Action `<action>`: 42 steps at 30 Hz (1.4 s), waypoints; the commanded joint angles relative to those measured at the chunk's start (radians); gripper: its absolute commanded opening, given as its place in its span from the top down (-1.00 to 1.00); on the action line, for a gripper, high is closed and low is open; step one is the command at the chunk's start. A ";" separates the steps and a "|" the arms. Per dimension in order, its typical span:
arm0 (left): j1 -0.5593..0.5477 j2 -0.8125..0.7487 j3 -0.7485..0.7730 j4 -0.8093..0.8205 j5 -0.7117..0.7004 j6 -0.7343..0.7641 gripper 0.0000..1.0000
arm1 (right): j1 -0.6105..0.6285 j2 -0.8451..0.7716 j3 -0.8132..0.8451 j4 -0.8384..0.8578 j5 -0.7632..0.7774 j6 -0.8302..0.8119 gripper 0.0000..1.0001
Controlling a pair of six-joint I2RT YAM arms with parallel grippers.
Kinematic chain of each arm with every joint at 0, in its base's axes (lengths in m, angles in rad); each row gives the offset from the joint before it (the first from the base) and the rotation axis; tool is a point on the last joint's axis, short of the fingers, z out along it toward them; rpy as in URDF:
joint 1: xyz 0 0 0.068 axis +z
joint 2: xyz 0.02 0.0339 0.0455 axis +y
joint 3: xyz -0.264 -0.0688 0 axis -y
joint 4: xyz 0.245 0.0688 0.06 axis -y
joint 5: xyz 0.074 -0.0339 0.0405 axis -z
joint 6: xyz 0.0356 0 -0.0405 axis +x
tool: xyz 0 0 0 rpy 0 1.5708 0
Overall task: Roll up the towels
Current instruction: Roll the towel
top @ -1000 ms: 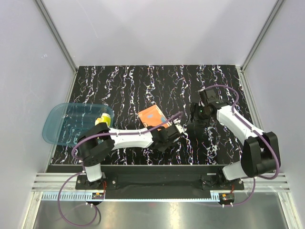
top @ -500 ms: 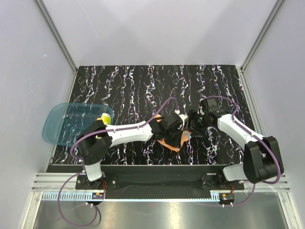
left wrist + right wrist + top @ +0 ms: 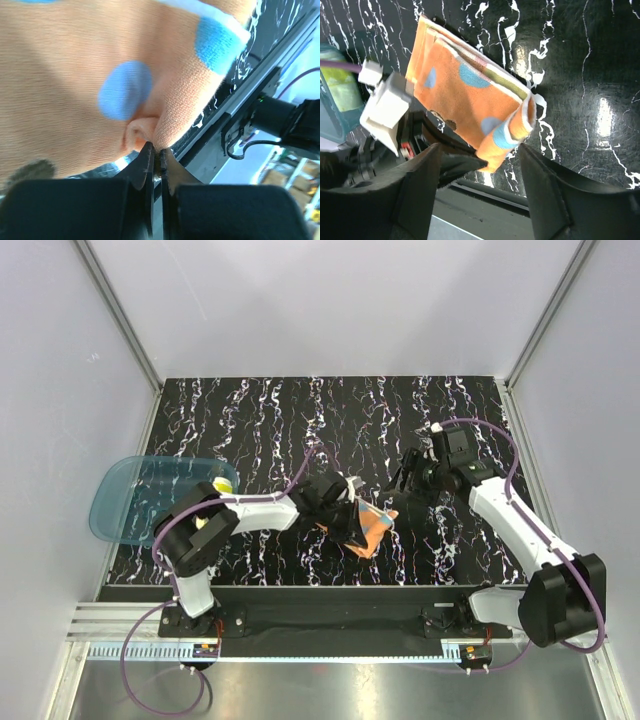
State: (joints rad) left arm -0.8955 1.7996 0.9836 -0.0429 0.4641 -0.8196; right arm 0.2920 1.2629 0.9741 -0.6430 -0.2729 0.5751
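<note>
An orange towel with blue dots (image 3: pixel 366 527) lies folded on the black marbled table, its near end curled into a partial roll. It shows in the right wrist view (image 3: pixel 465 95) and fills the left wrist view (image 3: pixel 100 75). My left gripper (image 3: pixel 352 523) is shut on a fold of the towel's edge (image 3: pixel 150 135). My right gripper (image 3: pixel 408 478) is open and empty, hovering just right of the towel, its fingers (image 3: pixel 415 195) wide apart, clear of the rolled end.
A blue translucent tray (image 3: pixel 125 502) holding a yellow-green rolled towel (image 3: pixel 219 487) sits at the table's left edge. The table's front rail (image 3: pixel 330 592) runs just below the towel. The grey enclosure walls stand on both sides.
My left gripper has pulled the towel's edge over and back toward the left, curling it. My right gripper has lifted away to the right and up from the towel.
</note>
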 commanded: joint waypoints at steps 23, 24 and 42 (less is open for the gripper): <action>0.144 0.041 -0.036 0.046 0.093 -0.055 0.89 | 0.073 0.239 -0.132 0.373 -0.282 0.023 0.50; 0.147 0.041 -0.036 0.044 0.093 -0.052 0.88 | 0.073 0.274 -0.127 0.375 -0.279 0.020 0.51; 0.093 -0.046 0.088 -0.348 -0.405 0.145 0.05 | 0.085 0.524 -0.069 0.405 -0.232 -0.003 0.59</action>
State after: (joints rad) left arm -0.7654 1.8069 1.0172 -0.1947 0.3546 -0.7689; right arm 0.3614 1.7542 0.8852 -0.2367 -0.5514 0.5999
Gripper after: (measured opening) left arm 0.458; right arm 0.207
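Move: The orange towel's rolled end, where my right hand's fingers are going, lies about 12 cm below that hand, some 4 cm back and 3 cm to the left. The flat part still to be rolled is about 12 cm to the right hand's left, 1 cm back and 13 cm below. My left hand already pinches the roll's near tip; from it the roll's middle is about 4 cm ahead, 4 cm right and 3 cm below, and the flat part 7 cm ahead, 5 cm left and 4 cm below. With the near tip of the roll still pinched, my left hand draws it some 4 cm forward and left over the flat part, sinks a little and spreads its fingers to release the pinch. My right hand backs off slightly while narrowing its wide-open fingers, then swings left and drops about 12 cm in all, tipping some 20 degrees, until its nearly shut fingertips meet the roll's other end. ##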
